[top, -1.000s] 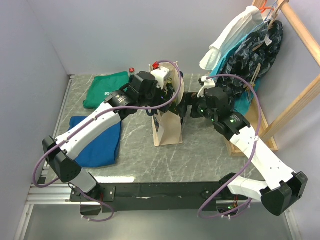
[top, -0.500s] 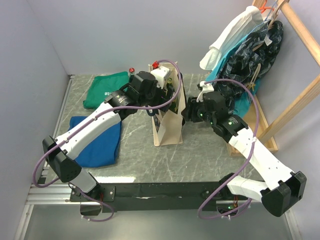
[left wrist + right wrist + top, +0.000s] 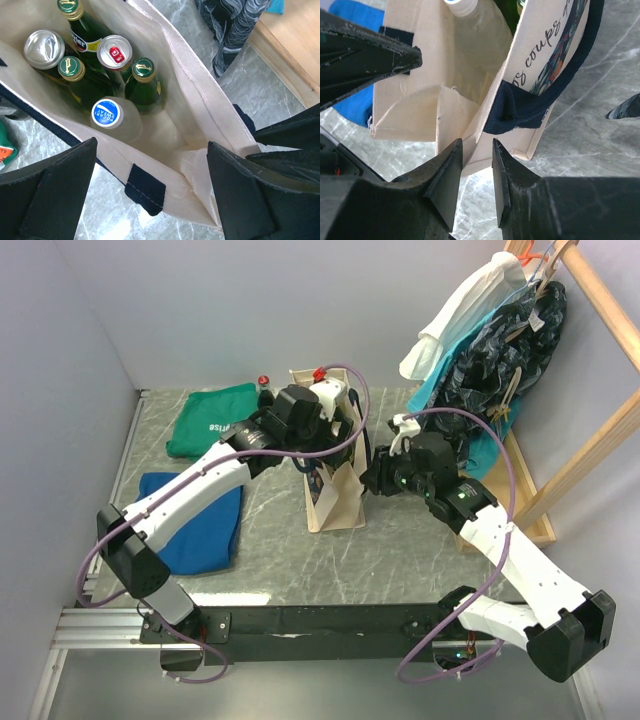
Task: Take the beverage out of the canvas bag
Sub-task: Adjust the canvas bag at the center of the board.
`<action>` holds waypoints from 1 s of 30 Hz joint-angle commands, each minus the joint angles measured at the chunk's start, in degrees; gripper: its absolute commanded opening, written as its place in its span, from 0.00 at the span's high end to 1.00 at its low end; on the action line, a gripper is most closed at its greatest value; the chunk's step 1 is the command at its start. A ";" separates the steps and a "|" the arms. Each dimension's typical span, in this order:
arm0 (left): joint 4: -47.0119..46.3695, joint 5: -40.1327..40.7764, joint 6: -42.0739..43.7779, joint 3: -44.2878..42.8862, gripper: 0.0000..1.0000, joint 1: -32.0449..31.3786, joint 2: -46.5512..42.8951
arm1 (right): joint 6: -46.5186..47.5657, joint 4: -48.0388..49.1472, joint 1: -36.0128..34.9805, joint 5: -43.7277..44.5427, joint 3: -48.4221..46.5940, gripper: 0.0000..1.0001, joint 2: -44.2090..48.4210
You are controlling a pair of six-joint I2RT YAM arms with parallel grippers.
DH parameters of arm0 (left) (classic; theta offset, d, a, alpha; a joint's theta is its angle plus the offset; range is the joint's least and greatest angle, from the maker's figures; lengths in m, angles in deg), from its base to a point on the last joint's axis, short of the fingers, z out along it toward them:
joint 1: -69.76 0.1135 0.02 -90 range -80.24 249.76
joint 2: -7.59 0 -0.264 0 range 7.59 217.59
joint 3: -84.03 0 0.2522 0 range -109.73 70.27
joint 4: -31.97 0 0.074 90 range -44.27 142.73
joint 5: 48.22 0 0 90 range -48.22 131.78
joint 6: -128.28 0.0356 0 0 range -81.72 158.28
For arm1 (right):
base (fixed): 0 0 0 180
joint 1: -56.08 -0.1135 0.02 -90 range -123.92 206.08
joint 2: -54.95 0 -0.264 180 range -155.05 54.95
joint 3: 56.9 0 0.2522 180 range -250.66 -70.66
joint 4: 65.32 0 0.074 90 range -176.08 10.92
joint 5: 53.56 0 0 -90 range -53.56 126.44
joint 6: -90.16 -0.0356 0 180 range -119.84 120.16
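Note:
The cream canvas bag (image 3: 336, 502) stands upright mid-table with its mouth open. Inside it I see green glass bottles (image 3: 144, 85), two cans (image 3: 114, 51) and a clear bottle with a blue Pocari Sweat cap (image 3: 107, 113). My left gripper (image 3: 151, 145) hovers open over the bag's mouth (image 3: 335, 412), its fingers straddling the near corner and holding nothing. My right gripper (image 3: 476, 145) is partly open at the bag's cream rim next to the navy handle (image 3: 520, 107), at the bag's right side (image 3: 368, 476).
A folded green cloth (image 3: 212, 418) and a folded blue cloth (image 3: 195, 525) lie left of the bag. A small red-capped item (image 3: 264, 380) stands just right of the green cloth. Clothes (image 3: 500, 330) hang on a wooden rack at the right, with its base (image 3: 290, 60) close to the bag.
My right gripper has partly closed at the bag's rim. The left gripper has shifted slightly over the bag's mouth and stays open.

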 commanded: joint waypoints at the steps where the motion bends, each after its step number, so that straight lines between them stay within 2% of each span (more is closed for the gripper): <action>1: -1.84 -1.35 0.48 -3.03 0.04 -0.05 0.93 | 2.19 -6.40 -0.83 -3.28 1.78 0.62 -0.20; 9: -1.22 -1.35 0.92 -4.61 0.04 -0.05 2.96 | 2.90 -8.86 -0.83 -0.48 0.46 0.58 -3.71; 12: -1.22 -1.70 1.18 -5.84 0.04 -0.14 3.48 | 2.81 -8.07 -0.74 1.12 0.20 0.42 -2.66; 15: -1.31 -2.14 1.62 -7.60 0.04 -0.05 4.27 | 2.45 -7.98 -0.83 3.58 -0.85 0.38 -2.22; 16: -1.22 -2.14 1.71 -8.13 0.04 -0.05 4.71 | 2.37 -7.98 -0.83 4.02 -1.12 0.33 -2.22; 19: -0.35 -1.70 2.24 -10.76 0.04 -0.05 6.38 | 2.80 -8.33 -0.74 4.55 -1.91 0.35 -2.04; 22: -0.25 -1.53 2.85 -12.87 0.04 -0.05 7.96 | 2.46 -8.95 -0.74 6.56 -3.23 0.29 -2.05; 27: 1.41 -0.39 3.73 -16.83 0.04 -0.05 11.30 | 1.93 -7.81 -0.91 10.52 -4.90 0.28 0.23; 30: 1.33 -0.03 3.65 -16.57 0.04 -0.05 11.83 | 1.49 -6.85 -0.74 12.72 -6.04 0.24 1.99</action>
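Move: The left hand is wide open over the near part of the canvas bag's mouth; the bag's middle lies about 8 cm ahead and 15 below. Inside, from this hand, the water bottle is some 8 cm ahead and 1 left, the nearest green bottle 8 ahead and 6 right. The right hand is at the bag's near right edge, with the bag's middle about 11 cm ahead and 7 left; the black garment's tip hangs about 6 ahead and 8 right. Forward and to the right goes the left hand, after a dip of about 1 cm: some 5 cm in all, rising slightly, wide open, over the bag's mouth towards the nearest green bottle and the right wall. The right hand sinks about 2.5 cm while its part-closed fingers open to roughly three quarters, then draws off right and partly back up, letting the bag's near right edge come free. ##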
